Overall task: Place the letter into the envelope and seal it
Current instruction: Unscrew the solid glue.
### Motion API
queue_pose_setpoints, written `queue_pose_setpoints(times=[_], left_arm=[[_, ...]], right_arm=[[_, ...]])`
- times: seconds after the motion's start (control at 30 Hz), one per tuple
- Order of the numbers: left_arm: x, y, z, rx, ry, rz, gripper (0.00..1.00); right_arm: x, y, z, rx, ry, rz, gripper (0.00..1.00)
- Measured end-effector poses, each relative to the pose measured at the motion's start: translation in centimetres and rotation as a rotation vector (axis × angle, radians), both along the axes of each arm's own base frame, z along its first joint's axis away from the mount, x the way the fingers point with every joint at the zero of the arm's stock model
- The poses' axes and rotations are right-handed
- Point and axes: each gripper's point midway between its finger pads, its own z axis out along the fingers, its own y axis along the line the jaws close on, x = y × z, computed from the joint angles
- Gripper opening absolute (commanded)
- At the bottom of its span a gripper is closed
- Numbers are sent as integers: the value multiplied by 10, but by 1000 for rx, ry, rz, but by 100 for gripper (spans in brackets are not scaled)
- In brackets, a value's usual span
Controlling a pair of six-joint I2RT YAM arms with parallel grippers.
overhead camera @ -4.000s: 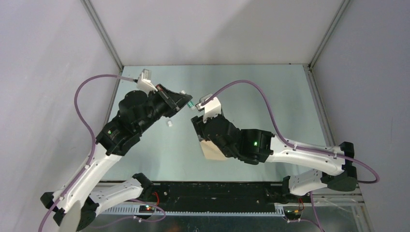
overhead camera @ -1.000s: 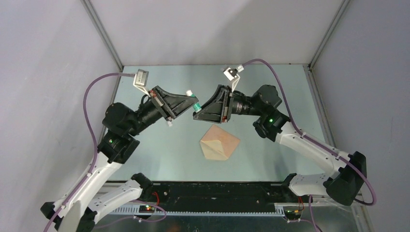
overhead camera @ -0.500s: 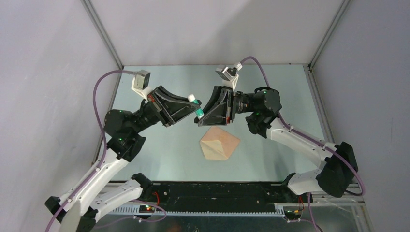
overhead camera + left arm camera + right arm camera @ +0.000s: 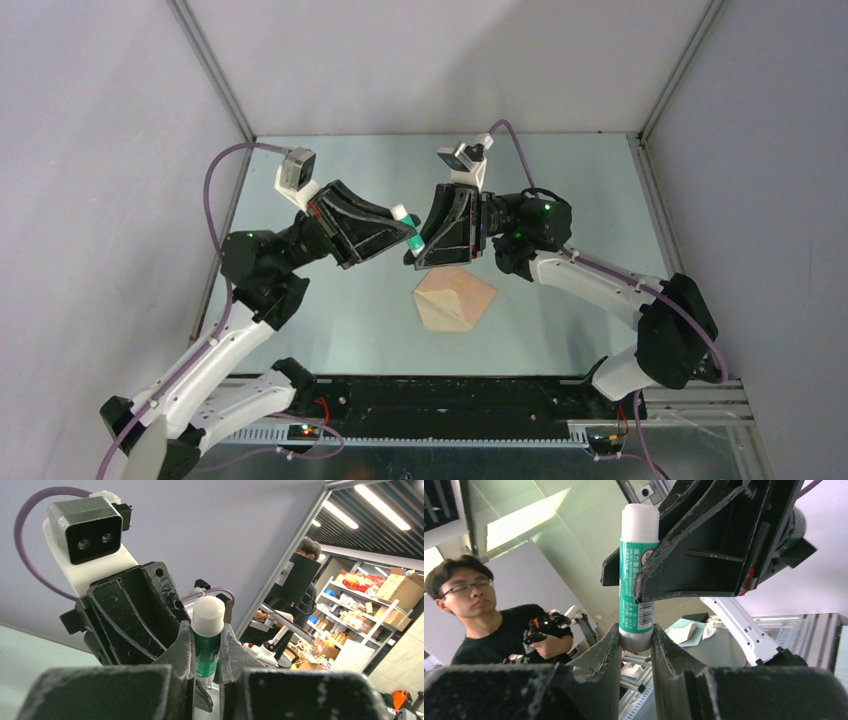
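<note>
A green glue stick (image 4: 407, 226) with a white cap hangs in the air between both grippers, above the table. My left gripper (image 4: 401, 222) is shut on its green body just below the cap (image 4: 207, 617). My right gripper (image 4: 416, 250) is shut on its grey bottom end (image 4: 636, 639). In the right wrist view the left gripper's fingers (image 4: 684, 575) cross the stick's middle. The tan envelope (image 4: 455, 300) lies flat on the table just below and to the right, showing diagonal fold lines. The letter is hidden.
Grey enclosure walls with metal corner posts (image 4: 215, 75) stand at the back and both sides. A black rail (image 4: 450, 400) runs along the near edge between the arm bases. The table (image 4: 560, 190) is glossy pale green.
Four seconds ago my right gripper was lower in the air; it has since risen to the glue stick. Over the last second both grippers and the stick drifted slightly down and right.
</note>
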Motion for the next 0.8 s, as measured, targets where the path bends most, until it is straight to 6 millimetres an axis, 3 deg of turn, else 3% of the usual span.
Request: queue_pose_setpoints(times=[0.17,0.2,0.33,0.4,0.43,0.5,0.67,0.8], left_arm=[[-2,-2,0,1,-15,-23,0],[-1,-2,-1,4,-12,-21,0],[12,-3,-4,42,33,49,0],[20,-4,-7,80,71,97,0],[24,-5,-8,100,92,114,0],[32,-6,-15,139,132,154,0],[57,-6,-47,229,271,261,0],[70,-1,-59,271,345,336,0]], right_arm=[[-2,-1,0,3,-3,11,0],[-1,-1,0,0,-16,-3,5],[10,0,-2,-65,-44,-144,62],[23,1,-4,-99,-37,-256,74],[31,1,-9,-133,-28,-324,75],[47,-1,-24,-215,-20,-457,88],[67,-13,-68,-419,-57,-711,92],[53,-16,-91,-526,-178,-850,89]])
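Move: The glue stick stands nearly upright between my hands: its middle is pinched at my left fingertips, and it lies about 4 cm above my right fingertips, 1 cm ahead and 1 cm left of them, since those grip the white bottom end. The envelope lies on the table, roughly 15 cm ahead of my left hand, 7 cm to its right and some 47 cm below. From my right hand it is about 16 cm ahead, 6 cm right and 43 cm down. I open my right fingers wide, releasing the glue stick's white bottom end, and draw that hand down about 9 cm and forward some 5 cm overall, swinging it clockwise about 50 degrees while its fingertips dip. My left hand keeps its pinch on the green body and carries the stick about 7 cm forward and 6 cm down, turning some 20 degrees counter-clockwise. ##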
